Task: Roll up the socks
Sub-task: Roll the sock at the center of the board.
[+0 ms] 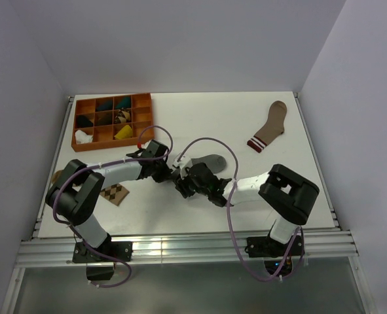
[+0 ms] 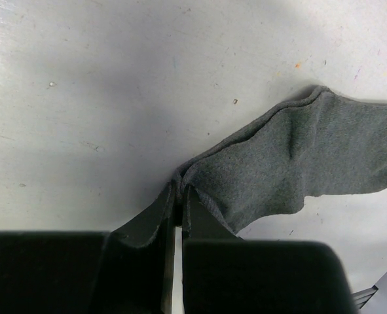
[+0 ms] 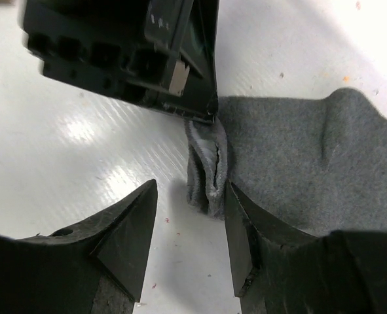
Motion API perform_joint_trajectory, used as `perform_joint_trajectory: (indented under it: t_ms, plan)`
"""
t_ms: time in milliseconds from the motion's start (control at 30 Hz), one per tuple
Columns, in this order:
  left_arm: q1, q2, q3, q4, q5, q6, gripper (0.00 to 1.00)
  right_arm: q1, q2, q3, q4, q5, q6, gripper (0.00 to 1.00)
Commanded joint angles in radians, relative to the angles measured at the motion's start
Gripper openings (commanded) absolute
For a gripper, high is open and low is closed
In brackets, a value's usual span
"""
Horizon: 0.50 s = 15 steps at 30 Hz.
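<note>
A grey sock [image 1: 214,161] lies flat on the white table, just right of centre. My left gripper [image 2: 179,191] is shut on the sock's near edge, and the cloth [image 2: 298,163] spreads out to the right of it. In the right wrist view the pinched edge stands up as a small fold [image 3: 207,163]. My right gripper [image 3: 190,186] is open around that fold. Its right finger [image 3: 242,229] touches the cloth, and its left finger [image 3: 128,229] stands apart over bare table. From above, the two grippers meet tip to tip at the sock's left end [image 1: 183,176].
An orange compartment tray [image 1: 80,122] at the back left holds several small bundles. A brown sock with a striped cuff [image 1: 270,125] lies at the back right. A tan diamond-patterned sock [image 1: 115,193] shows beside the left arm. The left gripper's body [image 3: 128,52] hangs close above the right fingers.
</note>
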State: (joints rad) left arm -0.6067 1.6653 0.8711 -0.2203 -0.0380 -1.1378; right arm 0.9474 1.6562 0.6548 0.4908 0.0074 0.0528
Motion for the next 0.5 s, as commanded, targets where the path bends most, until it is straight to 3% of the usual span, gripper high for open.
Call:
perform_joint_trajectory:
  t_ms: [0,200,300,467]
  plan:
    - [-0.007,0.005,0.031,-0.03,0.006,0.012,0.0,0.027,0.043,0.045,0.006,0.101,-0.042,0.52]
    - [-0.007,0.014,0.039,-0.034,0.013,0.004,0.0,0.074,0.086,0.055,0.012,0.206,-0.082,0.41]
    - [-0.007,0.014,0.037,-0.033,0.013,-0.004,0.0,0.09,0.09,0.049,0.022,0.25,-0.082,0.29]
    - [-0.005,0.001,0.016,-0.022,0.009,-0.027,0.01,0.09,0.077,0.04,0.02,0.23,-0.054,0.0]
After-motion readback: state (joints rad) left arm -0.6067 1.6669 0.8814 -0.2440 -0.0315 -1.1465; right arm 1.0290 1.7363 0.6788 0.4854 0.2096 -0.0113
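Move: The grey sock's rolled end, pinched by the left fingers, stands between the open right fingers, centred about 2 cm below the right hand and 1 cm ahead. The left fingertips are some 3 cm ahead and 2 cm left of the right hand; the sock's toe lies about 13 cm right and 8 cm ahead of the right hand. From the left hand, the rolled end's middle is roughly 2 cm back and 2 cm right, at about its height. Right fingers sink about 2 cm around the grey sock's rolled end and pinch shut; left keeps its grip. ##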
